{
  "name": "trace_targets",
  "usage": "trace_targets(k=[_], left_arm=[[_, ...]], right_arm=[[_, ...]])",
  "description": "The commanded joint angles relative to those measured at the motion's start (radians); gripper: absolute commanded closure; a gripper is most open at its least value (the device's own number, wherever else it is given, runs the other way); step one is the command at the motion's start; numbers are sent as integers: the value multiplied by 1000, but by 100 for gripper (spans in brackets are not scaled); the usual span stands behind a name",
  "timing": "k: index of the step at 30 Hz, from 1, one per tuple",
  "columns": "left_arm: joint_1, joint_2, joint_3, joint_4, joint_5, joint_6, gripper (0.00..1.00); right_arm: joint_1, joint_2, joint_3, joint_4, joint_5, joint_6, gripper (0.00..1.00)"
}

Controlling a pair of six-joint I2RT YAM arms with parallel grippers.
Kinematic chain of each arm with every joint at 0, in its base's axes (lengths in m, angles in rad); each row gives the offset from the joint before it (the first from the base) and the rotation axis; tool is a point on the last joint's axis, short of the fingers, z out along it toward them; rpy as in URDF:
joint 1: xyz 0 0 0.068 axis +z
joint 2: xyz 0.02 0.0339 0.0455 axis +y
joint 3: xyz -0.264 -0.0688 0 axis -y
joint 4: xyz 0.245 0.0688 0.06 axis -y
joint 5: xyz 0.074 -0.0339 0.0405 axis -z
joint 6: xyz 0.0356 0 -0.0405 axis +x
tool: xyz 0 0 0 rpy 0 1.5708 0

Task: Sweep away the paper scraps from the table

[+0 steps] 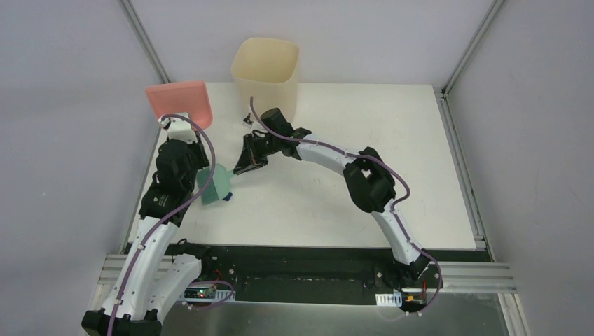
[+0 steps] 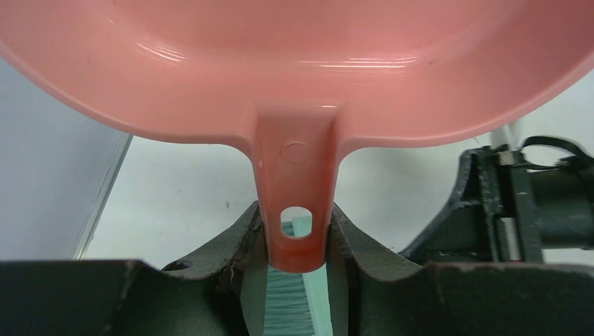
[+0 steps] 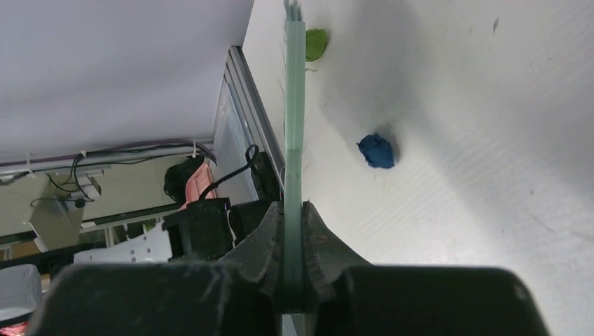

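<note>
My left gripper (image 1: 181, 127) is shut on the handle of the pink dustpan (image 1: 179, 103), which it holds tilted up above the table's (image 1: 392, 133) far left corner. In the left wrist view the handle (image 2: 298, 210) sits tight between the jaws of the left gripper (image 2: 298, 241). My right gripper (image 1: 246, 162) is shut on the teal brush (image 1: 213, 183), whose thin handle (image 3: 294, 133) runs out from the right gripper (image 3: 294, 227). A navy scrap (image 3: 377, 150) and a green scrap (image 3: 316, 43) lie beside the brush. The navy scrap (image 1: 228, 196) peeks out at the brush's edge.
A tall cream bin (image 1: 266, 68) stands at the table's far edge, just behind the right wrist. Grey walls and metal rails (image 1: 459, 154) frame the tabletop. The two arms are close together at the left side.
</note>
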Motion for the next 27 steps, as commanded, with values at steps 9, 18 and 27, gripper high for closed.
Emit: trace_targets(k=[9,18,27], left_arm=[[10,-6,7,55,35,-15,100],[11,0,7,56,42,-15,100],[10,9,3,58,36,-11,100]], right_arm=[[155,145,216,-18,234,337,100],[124,22,90,-353,450,291,100],[-38,-260,-292,-403,485,220,100]])
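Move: The dark blue paper scrap lies on the table about 5 cm to the left of the right hand, some 4 cm back and 13 cm below it; the green scrap is about 8 cm left and 2 cm ahead of that hand. The dustpan's pan hangs about 15 cm ahead, 13 cm left and 11 cm higher. From the left hand, the blue scrap lies some 6 cm back, 8 cm right and 25 cm below. Around the blue scrap's far side swings the brush, still gripped in the right hand: about 7 cm left and 6 cm back, sinking as it goes. The hand then reverses and sweeps some 12 cm right and 5 cm forward, staying low, bristles coming against the scrap's left side while the fingers tip down and the wrist turns clockwise, each some 25 degrees. ##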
